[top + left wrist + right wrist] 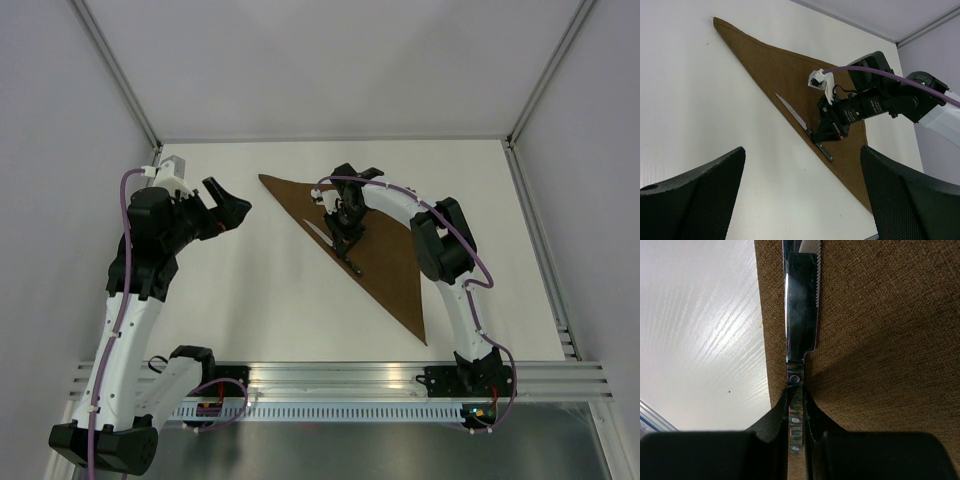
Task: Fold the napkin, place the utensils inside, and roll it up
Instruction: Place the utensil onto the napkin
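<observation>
The dark brown napkin (385, 255) lies on the white table, folded into a triangle with its long edge running from far left to near right. The knife (322, 231) lies along that long edge (792, 111), blade pointing to the far left. My right gripper (349, 245) is down over the napkin and shut on the knife's dark riveted handle (796, 415). The silver serrated blade (801, 315) stretches ahead over the napkin (880, 315) beside its edge. My left gripper (232, 200) hangs open and empty above bare table, left of the napkin (775, 65), its fingers spread wide around (802, 150).
A white table (250, 300) lies to the left of the napkin. An aluminium rail (340, 375) with the arm bases runs along the near edge. Grey walls and frame posts close in the back and both sides.
</observation>
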Robot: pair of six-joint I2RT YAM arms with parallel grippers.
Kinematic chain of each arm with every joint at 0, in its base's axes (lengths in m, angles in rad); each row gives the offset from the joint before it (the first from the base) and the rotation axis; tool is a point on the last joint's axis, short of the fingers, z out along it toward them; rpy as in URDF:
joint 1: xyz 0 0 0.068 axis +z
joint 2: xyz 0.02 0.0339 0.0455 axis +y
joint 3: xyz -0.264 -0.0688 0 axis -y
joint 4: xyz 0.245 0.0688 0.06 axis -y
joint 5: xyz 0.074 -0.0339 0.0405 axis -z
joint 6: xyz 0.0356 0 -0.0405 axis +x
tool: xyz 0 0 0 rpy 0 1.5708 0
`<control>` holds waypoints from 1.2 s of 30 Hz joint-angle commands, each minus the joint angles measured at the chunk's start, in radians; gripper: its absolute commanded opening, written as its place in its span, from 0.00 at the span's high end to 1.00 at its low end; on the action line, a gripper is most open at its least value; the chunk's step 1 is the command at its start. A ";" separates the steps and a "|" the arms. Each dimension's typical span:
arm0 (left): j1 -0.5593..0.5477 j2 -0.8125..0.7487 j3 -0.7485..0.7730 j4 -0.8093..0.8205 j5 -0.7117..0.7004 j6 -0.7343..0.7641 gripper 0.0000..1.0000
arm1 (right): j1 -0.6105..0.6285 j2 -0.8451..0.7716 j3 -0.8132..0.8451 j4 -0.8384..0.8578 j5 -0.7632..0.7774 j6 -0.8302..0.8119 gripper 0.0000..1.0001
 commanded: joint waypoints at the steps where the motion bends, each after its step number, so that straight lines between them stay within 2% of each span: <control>1: 0.002 -0.001 -0.007 0.016 0.000 0.003 0.00 | 0.007 -0.009 -0.017 -0.003 0.047 0.033 1.00; 10: 0.002 -0.001 -0.019 0.028 -0.003 0.011 0.00 | 0.007 -0.010 -0.049 0.011 0.040 0.034 1.00; 12: 0.002 0.002 -0.022 0.036 -0.004 0.009 0.00 | 0.007 -0.018 -0.048 0.010 0.040 0.033 0.94; 16: 0.002 0.014 -0.018 0.048 -0.004 0.008 0.00 | 0.009 -0.032 -0.039 0.008 0.041 0.033 0.75; 20: 0.002 0.025 -0.015 0.061 0.005 0.012 0.00 | 0.009 -0.042 -0.025 -0.009 0.040 0.030 0.62; 24: 0.002 0.030 -0.016 0.083 0.022 0.023 0.00 | 0.007 -0.071 -0.002 -0.018 0.035 0.026 0.54; 29: -0.001 0.033 -0.050 0.206 0.129 0.031 0.00 | -0.003 -0.148 0.078 -0.039 0.003 0.023 0.47; 32: -0.057 0.047 -0.079 0.301 0.135 0.034 0.02 | -0.048 -0.212 0.116 -0.033 -0.049 0.031 0.45; 35: -0.230 0.083 -0.088 0.349 -0.010 0.096 0.02 | -0.143 -0.295 0.095 0.000 -0.114 0.042 0.45; 36: -0.325 0.094 -0.091 0.364 -0.048 0.112 0.03 | -0.201 -0.317 0.081 0.014 -0.124 0.045 0.45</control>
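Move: The right gripper is already down on the napkin, pinching the knife by the blade end of its handle; the knife's middle is about 2 cm ahead and 2 cm left of it. From that hand the napkin's far-left corner lies some 20 cm ahead and 20 cm left, its near-right corner about 21 cm back and 18 cm right. For the raised left gripper, the knife is roughly 7 cm ahead, 18 cm right and 29 cm below. Open the right gripper to about half and let go of the knife handle, then lift clear of the napkin, slowly at first and then fast, some 10 cm up and a little forward, the fingers tilting forward and left. Late on, swing the open left gripper about 6 cm right, towards the knife, turning it clockwise. ##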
